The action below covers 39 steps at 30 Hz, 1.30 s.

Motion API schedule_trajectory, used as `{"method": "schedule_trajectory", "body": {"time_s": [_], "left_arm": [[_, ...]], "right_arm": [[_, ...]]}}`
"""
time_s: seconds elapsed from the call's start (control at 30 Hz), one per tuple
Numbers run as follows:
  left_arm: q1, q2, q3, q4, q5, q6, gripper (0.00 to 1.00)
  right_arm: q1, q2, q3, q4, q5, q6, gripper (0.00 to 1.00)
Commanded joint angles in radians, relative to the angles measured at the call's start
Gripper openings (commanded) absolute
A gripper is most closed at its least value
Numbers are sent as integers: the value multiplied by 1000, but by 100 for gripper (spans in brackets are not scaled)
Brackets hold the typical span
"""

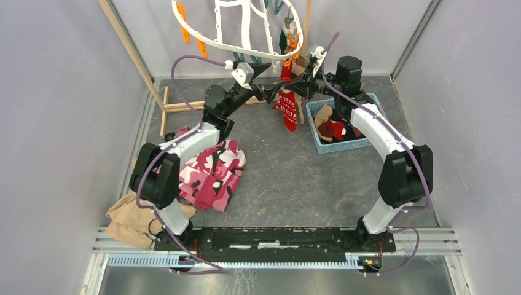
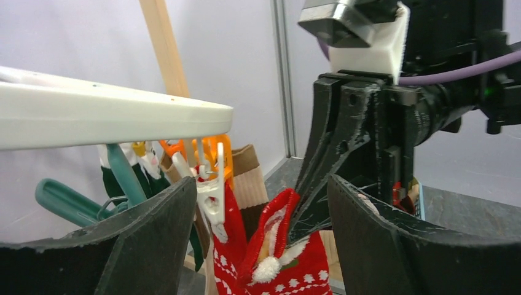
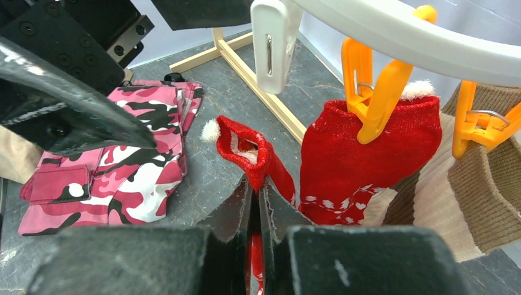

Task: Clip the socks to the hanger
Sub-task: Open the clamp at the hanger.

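Observation:
The white hanger [image 1: 203,42] hangs at the back, its rim [image 2: 110,117] above my left gripper. My right gripper [image 3: 255,184] is shut on the cuff of a red sock with white pattern [image 3: 246,144] and holds it up under the rim, near a free white clip [image 3: 274,43]. My left gripper [image 2: 264,209] stands open, its fingers [image 2: 153,239] either side of that sock [image 2: 276,264] and the white clip [image 2: 212,196]. A second red sock [image 3: 368,153] and a brown-striped sock [image 3: 479,178] hang from orange clips. In the top view both grippers, left [image 1: 274,80] and right [image 1: 301,86], meet below the rim.
A blue basket [image 1: 319,144] holding more socks sits on the table at the right. A pink camouflage garment [image 1: 212,172] and a tan cloth [image 1: 132,218] lie at the left. The wooden stand's base [image 1: 184,106] and a pole [image 2: 163,49] rise behind the hanger.

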Motion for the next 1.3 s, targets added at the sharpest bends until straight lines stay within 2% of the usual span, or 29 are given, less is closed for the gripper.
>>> {"method": "schedule_trajectory", "body": {"time_s": [0.0, 0.17, 0.67, 1.27], "left_arm": [[1, 23, 71, -33, -68, 82, 83], [2, 50, 102, -40, -116, 87, 83], [8, 102, 155, -36, -142, 45, 83], [76, 158, 171, 103, 33, -163, 81]], "right_arm": [[-3, 0, -3, 37, -17, -9, 8], [-5, -3, -7, 40, -18, -9, 9], [-13, -5, -10, 53, -25, -3, 9], [-13, -3, -7, 60, -24, 6, 9]]}}
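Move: Ahead of the open left fingers by about 4 cm, level sideways and some 1 cm higher, hangs the empty white clamp. The teal clip is about 5 cm left of it and 1 cm farther out; the orange clip with the hung red sock is some 4 cm right of it and 2 cm farther out. The held sock's cuff sits about 2 cm ahead of the left hand, 3 cm right and 3 cm lower. From the right hand, the white clamp is 2 cm ahead, 4 cm left, 5 cm up. Sliding forward about 5 cm under the hanger's rim towards the empty white clamp, the left hand slows midway, then eases a little left and down, leaving the clamp between its still open fingers. The right hand stays put, its closed fingers keeping their pinch on the red sock's cuff just below. ##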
